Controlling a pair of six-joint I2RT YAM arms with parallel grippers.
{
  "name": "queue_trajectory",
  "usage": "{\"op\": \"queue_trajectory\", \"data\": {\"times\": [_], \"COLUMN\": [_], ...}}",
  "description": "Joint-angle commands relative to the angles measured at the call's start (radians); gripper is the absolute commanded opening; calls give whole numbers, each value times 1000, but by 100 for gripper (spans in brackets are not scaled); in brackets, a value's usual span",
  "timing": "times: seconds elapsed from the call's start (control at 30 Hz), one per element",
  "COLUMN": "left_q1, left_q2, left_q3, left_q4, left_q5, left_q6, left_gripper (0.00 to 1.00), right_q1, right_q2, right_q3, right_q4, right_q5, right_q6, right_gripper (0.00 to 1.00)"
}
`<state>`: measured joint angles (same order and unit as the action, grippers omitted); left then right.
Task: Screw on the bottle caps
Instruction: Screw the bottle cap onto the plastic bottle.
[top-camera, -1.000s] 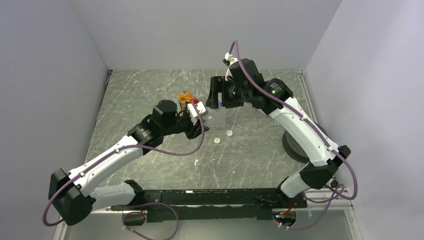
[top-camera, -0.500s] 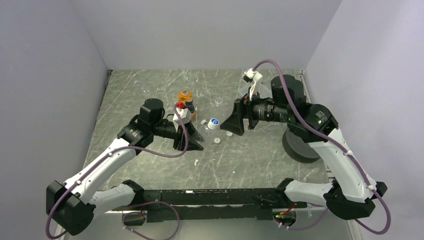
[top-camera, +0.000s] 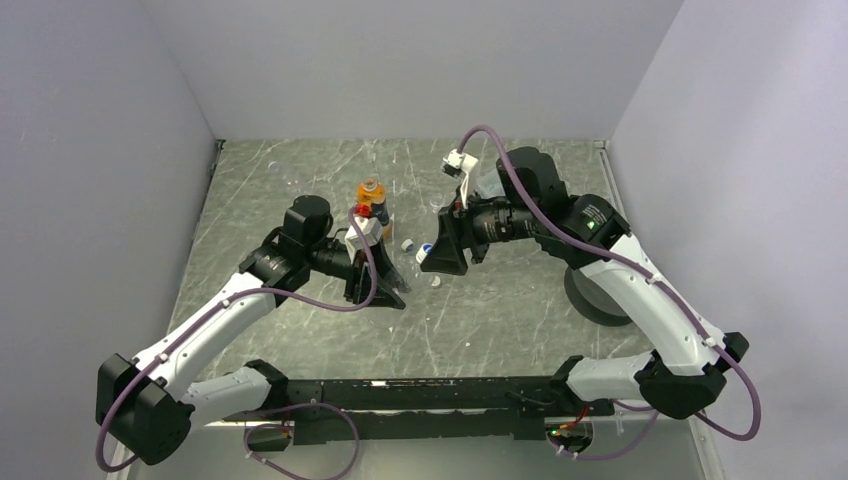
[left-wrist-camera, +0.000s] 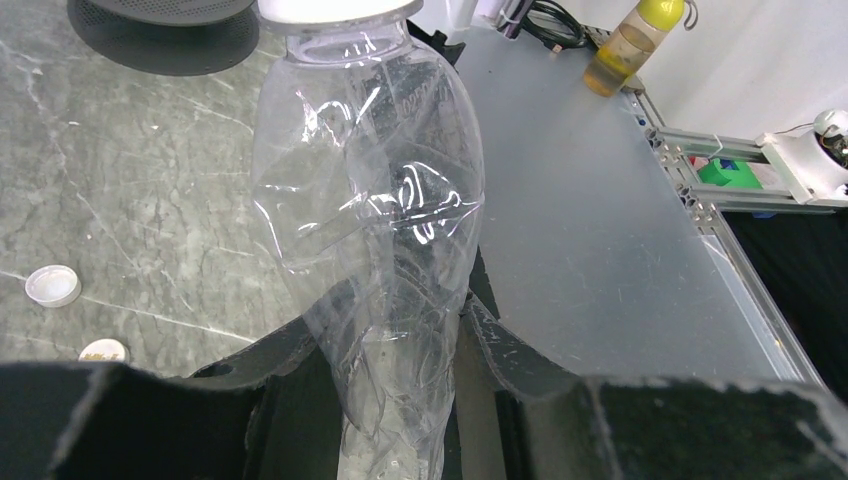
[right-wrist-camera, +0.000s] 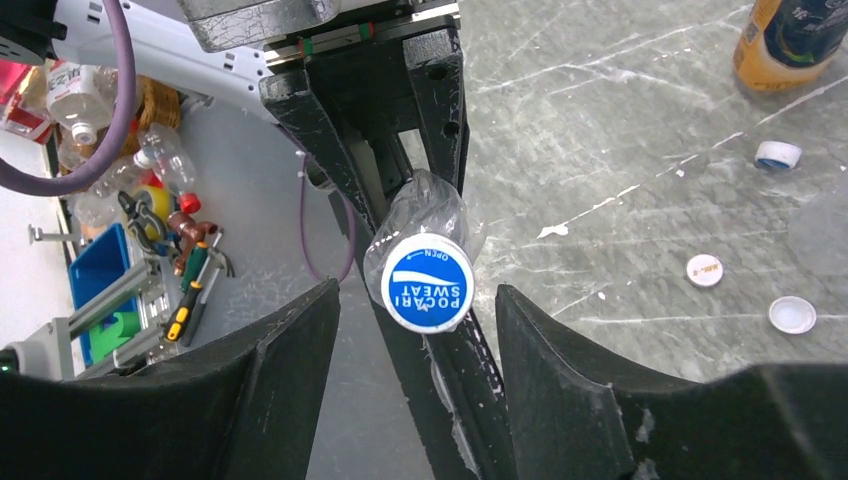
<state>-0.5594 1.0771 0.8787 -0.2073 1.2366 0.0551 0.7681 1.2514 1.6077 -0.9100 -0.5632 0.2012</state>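
Observation:
My left gripper (left-wrist-camera: 390, 330) is shut on the lower body of a clear crumpled plastic bottle (left-wrist-camera: 370, 220) and holds it off the table, its neck pointing at the right arm. A blue-topped cap (right-wrist-camera: 427, 283) sits on its neck and also shows in the top view (top-camera: 427, 249). My right gripper (right-wrist-camera: 418, 300) is open, one jaw on each side of that cap, with gaps on both sides. In the top view the right gripper (top-camera: 441, 256) faces the left gripper (top-camera: 385, 290). The orange-amber bottle (top-camera: 372, 200) stands behind them.
Loose white caps lie on the marble table: one (top-camera: 408, 243) beside the held bottle, one (top-camera: 436, 282) nearer the front, and others in the right wrist view (right-wrist-camera: 778, 154), (right-wrist-camera: 705, 270), (right-wrist-camera: 792, 314). A large black disc (top-camera: 590, 295) lies under the right arm.
My right gripper has swung from the back toward the front, to the held bottle, and now has its open jaws on both sides of the blue cap. My left arm drew back slightly, then stayed still.

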Motion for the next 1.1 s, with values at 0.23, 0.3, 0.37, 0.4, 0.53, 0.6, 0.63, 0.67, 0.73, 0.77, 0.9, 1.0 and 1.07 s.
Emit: {"op": "queue_trajectory", "data": {"times": [0.23, 0.3, 0.37, 0.4, 0.53, 0.6, 0.63, 0.67, 0.73, 0.77, 0.9, 1.0, 1.07], "left_q1": [4, 4, 4, 4, 4, 4, 4, 4, 4, 4, 4, 4, 4], "left_q2": [-1, 2, 3, 3, 0, -2, -2, -2, -5, -6, -8, -12, -16], "left_q3": [-12, -12, -13, -14, -15, -16, -18, -18, -22, -24, -25, -20, -16], "left_q4": [32, 25, 16, 16, 11, 9, 9, 8, 11, 13, 15, 10, 18], "left_q5": [49, 49, 47, 47, 49, 49, 50, 52, 51, 49, 47, 29, 5], "left_q6": [-8, -2, 5, 6, 10, 12, 12, 12, 11, 9, 8, 12, 10], "left_gripper": [0, 0, 0, 0, 0, 0, 0, 0, 0, 0, 0, 0, 0], "right_q1": [45, 46, 45, 45, 45, 45, 45, 45, 45, 45, 45, 45, 45], "right_q2": [22, 18, 13, 11, -3, -3, -4, -6, -10, -10, -6, 2, 7], "right_q3": [39, 37, 36, 37, 39, 44, 42, 40, 36, 34, 40, 48, 47], "right_q4": [70, 71, 70, 68, 58, 49, 47, 49, 53, 55, 55, 44, 33], "right_q5": [22, 39, 54, 66, 104, 109, 114, 119, 123, 124, 121, 116, 111], "right_q6": [0, 8, 11, 14, 17, 17, 20, 22, 28, 31, 39, 41, 40], "right_gripper": [50, 53, 56, 56, 56, 54, 54, 54, 54, 54, 49, 40, 36]}}
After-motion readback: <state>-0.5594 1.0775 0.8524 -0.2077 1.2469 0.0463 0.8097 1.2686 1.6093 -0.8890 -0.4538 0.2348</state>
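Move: The bottle cap sits on the neck of the clear bottle gripped by the left hand, about 4 cm to the right hand's left, 1 cm ahead and 2 cm below. Some 27 cm below the right hand, three caps lie on the table: a printed white one 7 cm ahead and 2 cm left, an open white one 11 cm ahead and 4 cm right, and a small loose one 16 cm ahead and 9 cm left. From the left hand the bottle cap is roughly 8 cm right, 4 cm ahead and 7 cm up. The right fingers narrow to either side of the bottle cap, losing over a third of their gap, most of it in a first squeeze and a last one; touch can't be made out for certain. The right hand edges about 1 cm left and slightly down over the cap, then shifts some 1 cm forward, easing back right, with hardly any turn. The left hand keeps its grip on the bottle and sinks about 1 cm. ##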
